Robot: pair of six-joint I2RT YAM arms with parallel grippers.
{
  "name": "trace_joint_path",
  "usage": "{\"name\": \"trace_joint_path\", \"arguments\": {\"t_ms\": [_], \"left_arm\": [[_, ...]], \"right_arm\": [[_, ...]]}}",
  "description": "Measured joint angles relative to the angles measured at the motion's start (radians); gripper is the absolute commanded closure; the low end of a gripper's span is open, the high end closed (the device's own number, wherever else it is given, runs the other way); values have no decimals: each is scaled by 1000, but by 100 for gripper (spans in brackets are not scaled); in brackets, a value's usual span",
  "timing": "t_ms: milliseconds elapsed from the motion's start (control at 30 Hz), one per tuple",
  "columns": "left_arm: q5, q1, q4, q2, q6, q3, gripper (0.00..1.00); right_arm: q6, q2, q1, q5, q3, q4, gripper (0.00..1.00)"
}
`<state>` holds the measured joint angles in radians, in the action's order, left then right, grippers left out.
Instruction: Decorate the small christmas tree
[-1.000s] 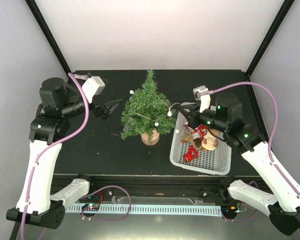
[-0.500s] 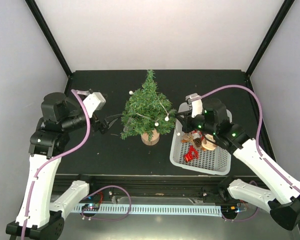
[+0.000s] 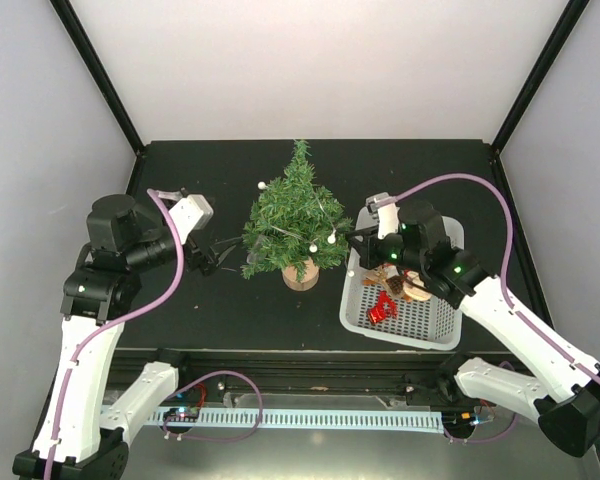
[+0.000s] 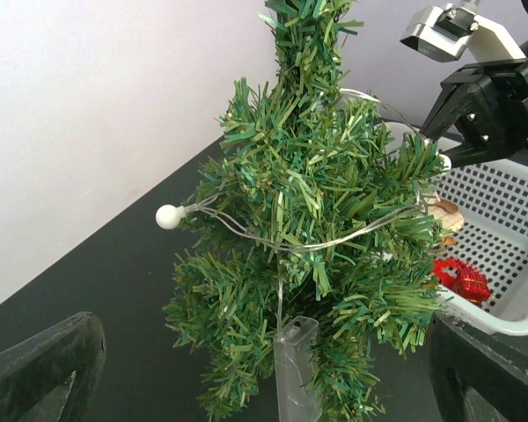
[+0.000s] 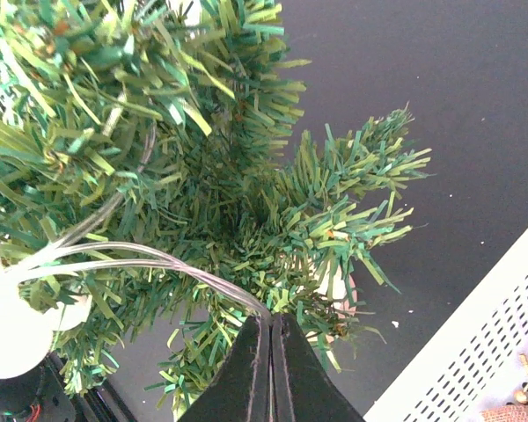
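Note:
The small christmas tree (image 3: 295,220) stands on its wooden disc base (image 3: 301,276) mid-table. A thin light wire (image 5: 158,259) with white bulbs (image 4: 167,215) winds round its branches. My right gripper (image 3: 351,237) is at the tree's right side, shut on the wire, fingertips (image 5: 270,321) pressed together. At the tree's lower left, my left gripper (image 3: 230,255) is open. In the left wrist view the wire's clear plastic box (image 4: 297,369) hangs in front of the tree (image 4: 317,202), between the wide-apart fingers (image 4: 44,369) and touching neither.
A white basket (image 3: 420,335) sits right of the tree, holding a red ornament (image 3: 383,310), a wooden one (image 3: 417,288) and other decorations. The right arm reaches over its far-left corner. Black frame posts stand at the back corners of the table.
The right gripper has moved down at the tree's side, carrying the wire. The left gripper has dropped, close to the tree's lower left branches.

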<state>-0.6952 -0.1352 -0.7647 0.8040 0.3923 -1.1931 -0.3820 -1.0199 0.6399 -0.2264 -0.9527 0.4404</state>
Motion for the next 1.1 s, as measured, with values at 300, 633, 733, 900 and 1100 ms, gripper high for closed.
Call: {"name": "trace_joint_path", "arguments": {"t_ms": [300,633,733,900,1100], "left_arm": [[3,0,-57,2,28,-2,1],[7,0,-89,-14,38,-10,1],[-31,0,-105,-22,48,-10,1],[-117,-23,-129,-8,71,-14,1],[-163,-154,-116,76,79,-10,1]], "right_arm": [[-29,0,33,-22,48,-20,98],[-47,4,95,-20,56,-52,99],[-48,18,96,-32,54,-48,99],[-55,30,97,-75,-19,-21,99],[-92,38,98,-134,-118,-35,99]]}}
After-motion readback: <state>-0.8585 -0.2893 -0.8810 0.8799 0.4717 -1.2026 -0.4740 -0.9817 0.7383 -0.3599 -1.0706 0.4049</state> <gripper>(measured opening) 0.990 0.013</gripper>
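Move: The strand the left hand is heading for, with its bulb, is in the right gripper, about 20 cm to the left hand's right, 4 cm farther out and 9 cm lower; the tree is some 13 cm right and 9 cm ahead of that hand. From the right hand the tree is about 10 cm left and 5 cm ahead, with the basket 13 cm right, 4 cm ahead and well below, and the red ornament 8 cm right and 2 cm nearer. Keep the right gripper shut on the light strand; ease it back and left along the tree's near side, sinking slightly, then lift it to finish about 8 cm higher. Bring the wide-open left gripper down and back a little, then swing it right towards the held strand, about 5 cm, turning some 20 degrees clockwise, without gripping yet. ##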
